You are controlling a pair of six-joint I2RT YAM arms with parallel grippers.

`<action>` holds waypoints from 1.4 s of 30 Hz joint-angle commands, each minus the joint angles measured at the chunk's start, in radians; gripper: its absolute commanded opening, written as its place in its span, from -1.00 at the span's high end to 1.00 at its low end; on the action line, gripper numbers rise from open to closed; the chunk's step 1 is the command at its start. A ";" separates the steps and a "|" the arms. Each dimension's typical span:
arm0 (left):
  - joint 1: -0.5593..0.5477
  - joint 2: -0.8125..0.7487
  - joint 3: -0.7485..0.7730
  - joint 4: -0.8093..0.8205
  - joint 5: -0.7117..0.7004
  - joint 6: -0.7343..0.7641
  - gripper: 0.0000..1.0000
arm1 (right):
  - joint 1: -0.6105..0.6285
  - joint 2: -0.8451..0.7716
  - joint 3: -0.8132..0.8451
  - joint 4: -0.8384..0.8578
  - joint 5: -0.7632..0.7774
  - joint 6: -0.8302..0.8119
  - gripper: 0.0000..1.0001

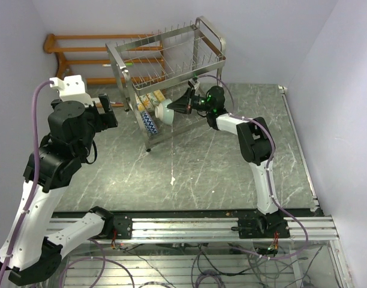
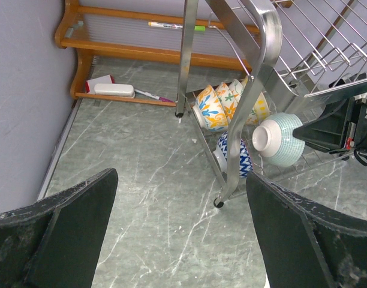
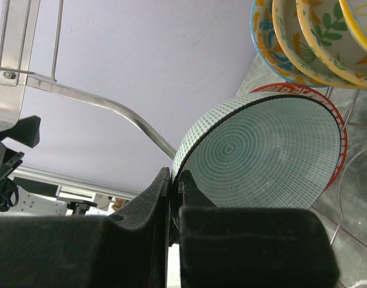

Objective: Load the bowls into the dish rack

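My right gripper [image 1: 181,106] is shut on the rim of the pale mint green bowl [image 1: 165,111], holding it on edge at the lower tier of the steel dish rack [image 1: 171,66]. In the right wrist view the mint bowl [image 3: 261,150] fills the middle, with a red-rimmed bowl [image 3: 338,129] just behind it and several floral bowls [image 3: 303,36] above. In the left wrist view the mint bowl [image 2: 280,139] sits beside a blue-patterned bowl [image 2: 237,155] and floral bowls [image 2: 211,108] standing in the rack. My left gripper [image 2: 180,234] is open and empty, over the table left of the rack.
An orange-brown wooden shelf rack [image 1: 81,51] stands against the back wall, with a white eraser-like block [image 2: 114,90] and pens on it. The rack's leg [image 2: 218,203] stands close in front of my left gripper. Walls close in left and right.
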 commanded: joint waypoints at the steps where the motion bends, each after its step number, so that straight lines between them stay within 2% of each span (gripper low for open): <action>1: 0.006 0.001 0.021 0.039 -0.025 0.012 -0.98 | -0.010 0.064 0.016 0.162 0.032 0.148 1.00; 9: 0.005 0.013 0.025 0.040 -0.018 0.012 -0.98 | 0.012 0.141 0.098 0.161 0.058 0.169 1.00; 14: 0.006 0.011 0.026 0.035 -0.023 0.012 -0.98 | 0.025 0.171 0.083 0.210 0.070 0.227 1.00; 22: 0.006 0.000 0.022 0.022 -0.030 0.006 -0.98 | 0.043 0.180 -0.003 0.197 0.066 0.238 1.00; 28: 0.005 0.003 0.021 0.023 -0.023 0.008 -0.98 | 0.042 0.200 0.005 0.134 0.071 0.202 1.00; 36: 0.005 0.001 0.023 0.026 -0.028 0.012 -0.98 | 0.040 0.132 0.074 -0.233 0.104 -0.101 0.47; 39: 0.006 -0.004 0.022 0.030 -0.028 0.013 -0.98 | 0.040 0.133 0.103 -0.247 0.092 -0.114 0.24; 42: 0.006 -0.009 0.021 0.027 -0.030 0.013 -0.98 | 0.040 0.130 0.089 -0.135 0.078 -0.054 0.10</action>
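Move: The right hand pinches the pale green bowl by its rim. Its lower-rack place lies about 5 cm left, 1 cm back and 9 cm below that hand. The blue-and-white bowl is some 9 cm left and 4 cm back, the floral bowls 10 cm left and 4 cm ahead, both about 9 cm lower. From the empty left hand the green bowl's place is roughly 18 cm ahead, 16 cm right and 30 cm below. Right hand lowers the green bowl about 7 cm, easing left beside the blue-and-white bowl, then opens its fingers. ##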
